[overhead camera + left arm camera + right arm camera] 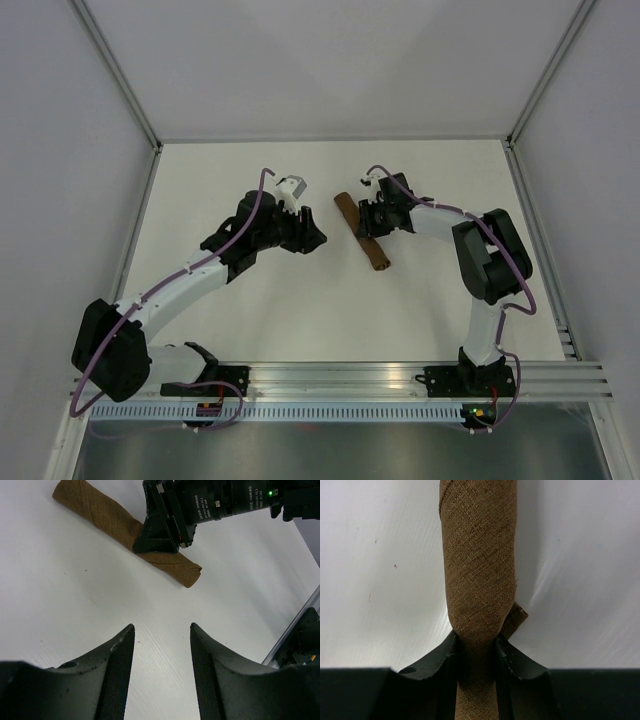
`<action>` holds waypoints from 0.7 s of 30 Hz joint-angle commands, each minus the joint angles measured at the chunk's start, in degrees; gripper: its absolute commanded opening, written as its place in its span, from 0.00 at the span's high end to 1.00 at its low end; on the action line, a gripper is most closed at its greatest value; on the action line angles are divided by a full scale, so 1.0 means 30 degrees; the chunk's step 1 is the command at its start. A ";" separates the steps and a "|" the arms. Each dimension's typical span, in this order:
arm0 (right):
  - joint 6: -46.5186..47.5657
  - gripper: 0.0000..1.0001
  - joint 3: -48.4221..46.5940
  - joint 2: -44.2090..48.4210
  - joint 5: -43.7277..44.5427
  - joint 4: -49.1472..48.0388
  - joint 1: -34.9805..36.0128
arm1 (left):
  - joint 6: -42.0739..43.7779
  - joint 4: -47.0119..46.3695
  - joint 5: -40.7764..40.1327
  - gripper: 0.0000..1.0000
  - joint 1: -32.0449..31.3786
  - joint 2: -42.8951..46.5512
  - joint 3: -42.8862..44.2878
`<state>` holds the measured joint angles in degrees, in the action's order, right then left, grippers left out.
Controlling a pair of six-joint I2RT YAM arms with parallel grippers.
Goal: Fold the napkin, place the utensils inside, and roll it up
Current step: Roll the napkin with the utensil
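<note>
The brown napkin (348, 208) lies rolled into a tight tube near the middle of the white table, slanting from upper left to lower right. My right gripper (366, 222) is shut on the roll's middle; in the right wrist view the cloth (479, 565) is pinched between both fingers, and a small loose corner (516, 620) sticks out to the right. The left gripper (318, 240) stands open a short way left of the roll, with only bare table between its fingers (117, 665). In the left wrist view the roll (100, 512) lies ahead of it. The utensils are hidden.
White enclosure walls surround the table, with metal frame posts (120, 75) at the back corners. An aluminium rail (350, 385) carrying the arm bases runs along the near edge. The right arm's wrist housing (220, 502) sits over the roll in the left wrist view.
</note>
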<state>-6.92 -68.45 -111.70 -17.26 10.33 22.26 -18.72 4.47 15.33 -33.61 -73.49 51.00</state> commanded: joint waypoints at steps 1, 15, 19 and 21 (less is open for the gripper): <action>-0.2172 0.85 0.1340 -0.1790 0.3642 0.1656 -0.0592 | -0.0205 0.0268 0.0016 0.46 0.0069 0.0533 -0.0185; -0.5015 0.89 0.0580 -0.2580 0.4199 0.1713 -0.1707 | -0.1025 -0.0523 0.1246 0.46 0.0069 -0.1254 0.0313; -0.5660 0.87 -0.0093 -0.3020 0.3646 0.1801 -0.2057 | -0.1026 -0.0523 0.1393 0.46 0.0069 -0.1488 0.0430; -0.5809 0.87 -0.0358 -0.3284 0.3205 0.1889 -0.2263 | -0.1025 -0.0552 0.1481 0.46 0.0098 -0.1722 0.0547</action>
<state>-22.63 -71.33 -115.15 -13.10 5.54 17.39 -19.09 4.16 17.72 -33.54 -77.80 50.92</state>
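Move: The rolled napkin is already pinched in the right hand, just above the table; its middle lies about 3 cm ahead and 2 cm left of that hand. Its far end is some 12 cm ahead and 6 cm left, its near end about 6 cm back and 3 cm right. From the raised left hand the roll's middle is roughly 12 cm ahead, 10 cm right and 17 cm down. The napkin roll, still gripped slightly nearer its near end, is carried low along the table by the right hand, about 5 cm forward and half as far to the right, while the wrist turns some 20 degrees clockwise. The fingers keep their hold at table height. Meanwhile the empty left hand sinks 2.5 cm beside it, half open. ##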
